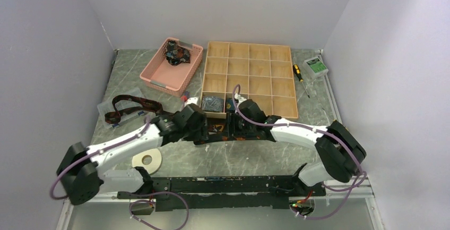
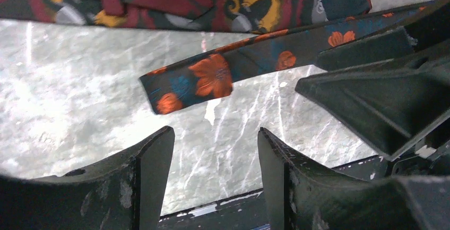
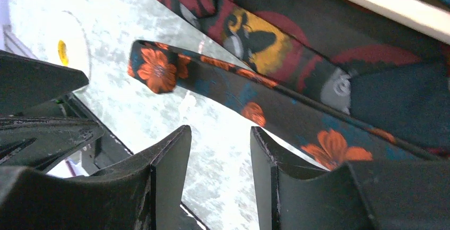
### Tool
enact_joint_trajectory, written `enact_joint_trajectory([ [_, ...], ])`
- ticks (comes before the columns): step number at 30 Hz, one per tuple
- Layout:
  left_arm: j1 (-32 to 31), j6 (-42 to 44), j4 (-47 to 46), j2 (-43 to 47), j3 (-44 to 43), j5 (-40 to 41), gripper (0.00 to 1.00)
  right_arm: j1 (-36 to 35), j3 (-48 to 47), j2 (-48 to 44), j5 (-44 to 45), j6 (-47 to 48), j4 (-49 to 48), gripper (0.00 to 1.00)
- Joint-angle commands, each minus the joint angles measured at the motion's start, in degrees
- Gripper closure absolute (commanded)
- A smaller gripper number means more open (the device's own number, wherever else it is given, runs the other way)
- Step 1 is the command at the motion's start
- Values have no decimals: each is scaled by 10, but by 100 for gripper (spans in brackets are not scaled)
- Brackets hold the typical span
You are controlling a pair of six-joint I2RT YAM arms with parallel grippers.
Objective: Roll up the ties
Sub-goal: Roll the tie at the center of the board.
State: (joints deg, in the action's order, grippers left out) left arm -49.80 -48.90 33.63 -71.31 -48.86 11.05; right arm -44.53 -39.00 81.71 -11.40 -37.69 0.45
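A navy tie with orange flowers [image 2: 212, 76] [image 3: 254, 108] lies flat on the marble table, its narrow blunt end free. Beside it lies a dark maroon tie with red and yellow print [image 2: 212, 1] [image 3: 265, 39]. My left gripper [image 2: 215, 145] [image 1: 204, 131] hovers open just short of the navy tie's end, nothing between its fingers. My right gripper [image 3: 220, 139] [image 1: 231, 129] is open too, over bare table beside the navy tie, holding nothing. Both grippers meet mid-table, facing each other. The rest of the maroon tie [image 1: 130, 108] lies loose at the left.
A white tape ring [image 1: 147, 160] lies near the left arm. A pink basket [image 1: 159, 76] with a dark bundle stands at the back. Right of it is a wooden compartment box [image 1: 286, 117], then a screwdriver [image 1: 300, 73] and a small green packet [image 1: 316, 66].
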Motion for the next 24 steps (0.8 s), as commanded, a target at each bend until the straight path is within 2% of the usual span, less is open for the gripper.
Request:
enact_joint_trajectory([
  [1, 32, -38, -44, 90, 71, 6, 35, -12, -62, 31, -44, -16, -49, 50],
  [6, 128, -60, -139, 214, 191, -63, 34, -31, -128, 103, -64, -22, -33, 50],
  [10, 178, -68, -197, 264, 244, -113, 33, -37, -158, 140, -55, -17, -18, 51],
  [16, 223, -81, -256, 255, 283, -177, 33, -40, -180, 176, -59, -14, -15, 58],
  [24, 251, -81, -308, 204, 305, -218, 33, -41, -166, 189, -43, -4, -7, 74],
])
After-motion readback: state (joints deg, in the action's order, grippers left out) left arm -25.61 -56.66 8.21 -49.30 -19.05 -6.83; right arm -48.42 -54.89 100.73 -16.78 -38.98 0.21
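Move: The folded end of the orange-flowered tie lies some 9 cm left and 1 cm ahead of the right hand, about 3 cm below it. From the left hand it is roughly 2 cm ahead, 1 cm left and 7 cm down. The paisley strip lies about 5 cm beyond that fold and 2 cm to its right. The grey rolled tie in the box is around 12 cm ahead and 6 cm left of the right hand. Leftward with both hands: the right goes about 7 cm in a shallow arc, up a little and then down onto the flap edge of the fold, its half-open fingers narrowing to pinch the flap. The left, fingers staying open, passes over to the fold's left side, sinking late by some 3 cm while it rolls left side down and turns counter-clockwise, about 30 degrees in all. ##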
